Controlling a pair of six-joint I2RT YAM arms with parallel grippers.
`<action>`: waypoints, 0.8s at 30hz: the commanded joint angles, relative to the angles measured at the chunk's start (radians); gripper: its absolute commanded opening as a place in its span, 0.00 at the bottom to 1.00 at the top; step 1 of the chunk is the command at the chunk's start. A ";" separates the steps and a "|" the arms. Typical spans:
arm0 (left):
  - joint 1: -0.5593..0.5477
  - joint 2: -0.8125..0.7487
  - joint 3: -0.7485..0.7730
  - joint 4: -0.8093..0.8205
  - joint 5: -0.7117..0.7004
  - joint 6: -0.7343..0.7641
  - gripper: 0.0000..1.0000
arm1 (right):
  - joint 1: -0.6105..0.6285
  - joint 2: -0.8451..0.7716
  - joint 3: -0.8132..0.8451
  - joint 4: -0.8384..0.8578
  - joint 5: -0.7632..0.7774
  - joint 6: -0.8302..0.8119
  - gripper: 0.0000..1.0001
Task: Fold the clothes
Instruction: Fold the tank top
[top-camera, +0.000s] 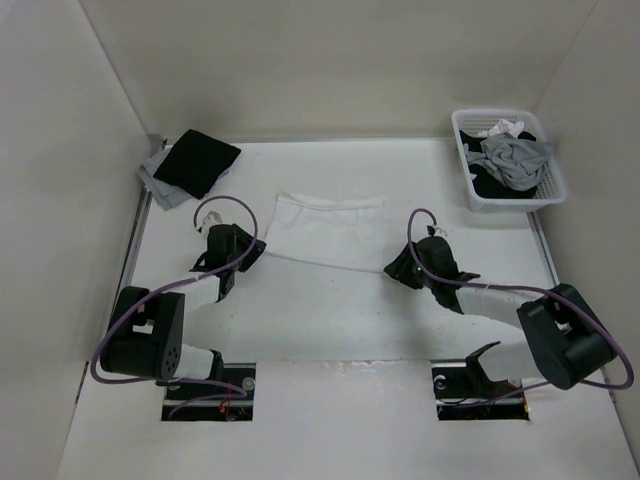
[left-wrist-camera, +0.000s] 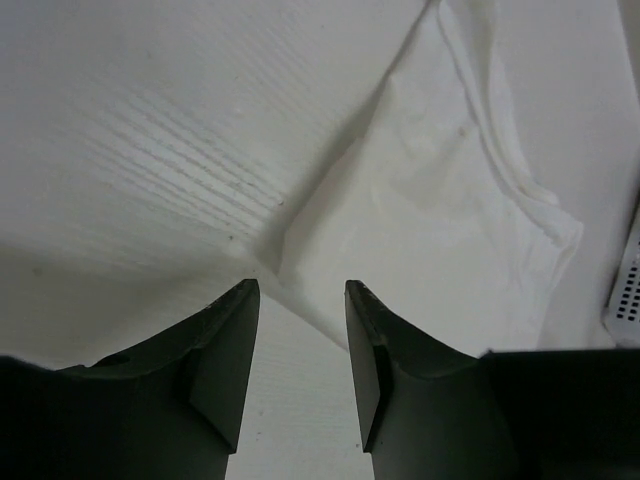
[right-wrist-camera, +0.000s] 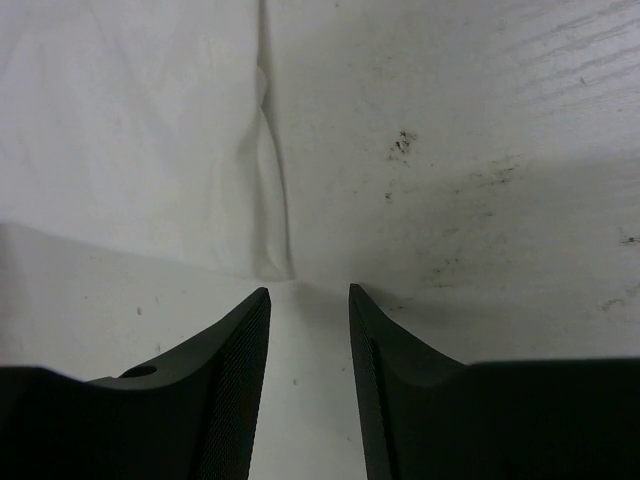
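Note:
The clothes (top-camera: 325, 230), a white top, lie flat in a rectangle at the middle of the table. My left gripper (top-camera: 256, 248) sits at its near left corner, and in the left wrist view the left gripper (left-wrist-camera: 302, 290) stands open with bare table between its fingers and the clothes (left-wrist-camera: 430, 230) just ahead and to the right. My right gripper (top-camera: 394, 268) is at the near right corner. Seen from the right wrist, the right gripper (right-wrist-camera: 309, 295) is open and holds nothing, with the clothes (right-wrist-camera: 130, 150) ending in a corner just beyond the fingertips.
A white basket (top-camera: 555, 185) with a grey garment (top-camera: 515, 160) and dark pieces stands at the back right, and its edge shows as the basket (left-wrist-camera: 628, 290) in the left wrist view. A black garment (top-camera: 200, 160) lies on a grey one (top-camera: 160, 182) at the back left. Walls close three sides.

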 joint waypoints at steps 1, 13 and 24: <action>-0.006 0.038 0.004 -0.004 -0.006 0.027 0.37 | 0.017 0.013 -0.003 0.121 -0.002 0.035 0.43; -0.011 0.149 -0.016 0.042 -0.002 -0.002 0.26 | 0.008 0.117 -0.003 0.245 -0.093 0.083 0.39; -0.017 0.125 -0.015 0.091 0.017 -0.026 0.02 | -0.003 0.148 0.024 0.285 -0.088 0.089 0.04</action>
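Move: The tank top's near left corner lies about 1 cm ahead of the left hand, 1 cm right and 4 cm below; the folded black cloth is some 24 cm ahead and 15 cm left. For the right hand, the tank top's near right corner is about 1 cm ahead, 3 cm left and 2 cm down, its far right corner roughly 18 cm ahead and 2 cm left, the laundry basket some 30 cm ahead and 30 cm right. Left hand sinks about 3 cm, right slides 3 cm left, rolling slightly; both close, pinching the near corners. ##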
